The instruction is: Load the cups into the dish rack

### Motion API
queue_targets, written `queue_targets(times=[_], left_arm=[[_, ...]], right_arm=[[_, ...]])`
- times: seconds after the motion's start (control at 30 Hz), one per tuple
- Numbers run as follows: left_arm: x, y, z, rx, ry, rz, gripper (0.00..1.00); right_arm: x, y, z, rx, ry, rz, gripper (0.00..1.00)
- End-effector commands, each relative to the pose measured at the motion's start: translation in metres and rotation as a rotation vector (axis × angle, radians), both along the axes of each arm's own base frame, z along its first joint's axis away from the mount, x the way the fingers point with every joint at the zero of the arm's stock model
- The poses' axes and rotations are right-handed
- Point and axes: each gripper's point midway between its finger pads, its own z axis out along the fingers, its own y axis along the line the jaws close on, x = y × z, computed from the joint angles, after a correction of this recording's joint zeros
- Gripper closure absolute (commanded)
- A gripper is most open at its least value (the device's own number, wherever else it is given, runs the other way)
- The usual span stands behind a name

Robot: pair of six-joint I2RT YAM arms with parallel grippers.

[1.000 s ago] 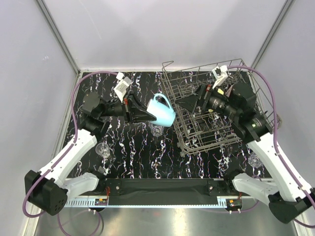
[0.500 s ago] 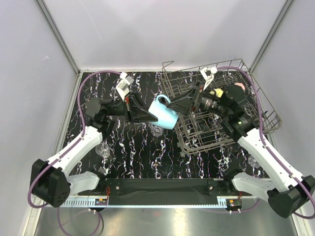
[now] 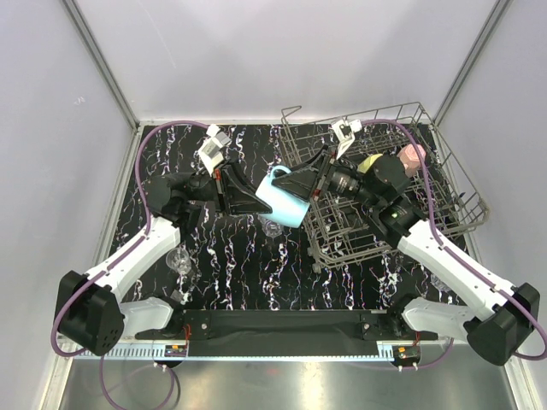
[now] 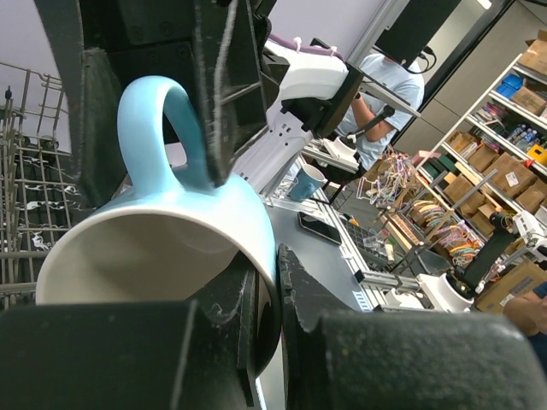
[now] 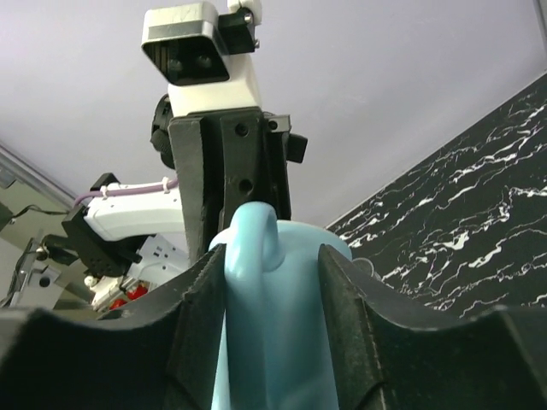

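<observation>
A light blue mug (image 3: 288, 202) hangs in the air left of the dish rack (image 3: 389, 232), handle toward the back wall. My left gripper (image 3: 259, 200) is shut on its rim, one finger inside the mouth and one outside (image 4: 280, 282). My right gripper (image 3: 297, 181) reaches in from the rack side. In the right wrist view its jaws (image 5: 273, 256) straddle the mug's handle (image 5: 252, 256): the left finger lies against the handle and a gap remains on the other side. A pale yellow cup (image 3: 373, 162) and a pink cup (image 3: 413, 155) sit in the rack's far part.
Two clear glasses stand on the black marbled table (image 3: 231, 265): one under the mug (image 3: 272, 227), another near the left arm (image 3: 179, 260). Grey walls close in the back and sides. The rack's wires (image 4: 26, 171) show at the left of the left wrist view.
My right gripper has swung left from over the rack to the blue mug, and its jaws have narrowed around the handle. The left gripper has kept its hold, barely moving.
</observation>
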Motion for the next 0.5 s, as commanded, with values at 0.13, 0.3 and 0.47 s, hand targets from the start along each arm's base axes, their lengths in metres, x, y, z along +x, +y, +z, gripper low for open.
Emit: queue_targets(times=[0.13,0.3,0.47], left_arm=[[-0.005,0.003,0.017,-0.079,-0.093,0.020,1.00],[-0.005,0.003,0.017,-0.082,-0.088,0.020,1.00],[-0.001,0.001,0.015,-0.072,-0.075,0.018,0.97]], right_arm=[[0.000,0.011,0.018,0.112,-0.059,-0.045,0.54],[-0.002,0.018,0.011,0.099,-0.043,-0.033,0.77],[-0.001,0.016,0.008,0.081,-0.029,-0.054,1.00]])
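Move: Between the right hand's open fingers, about 1 cm left of their hand point, stands the handle of the blue cup; the cup's middle is some 4 cm back and 4 cm below. A drinking glass on the table lies roughly 2 cm ahead, 3 cm left and 32 cm below. The rack's middle is about 12 cm ahead, 26 cm right and 32 cm down. From the left hand, pinching the rim, the handle is some 7 cm ahead, 2 cm right and 4 cm up. Closing its already half-shut fingers, the right hand eases about 1 cm left and then 1 cm forward around the blue cup's handle and pinches it from both sides, turning some 5 degrees clockwise. The left hand nearly holds its place and keeps its pinch on the rim, so both hands end up gripping the cup. ##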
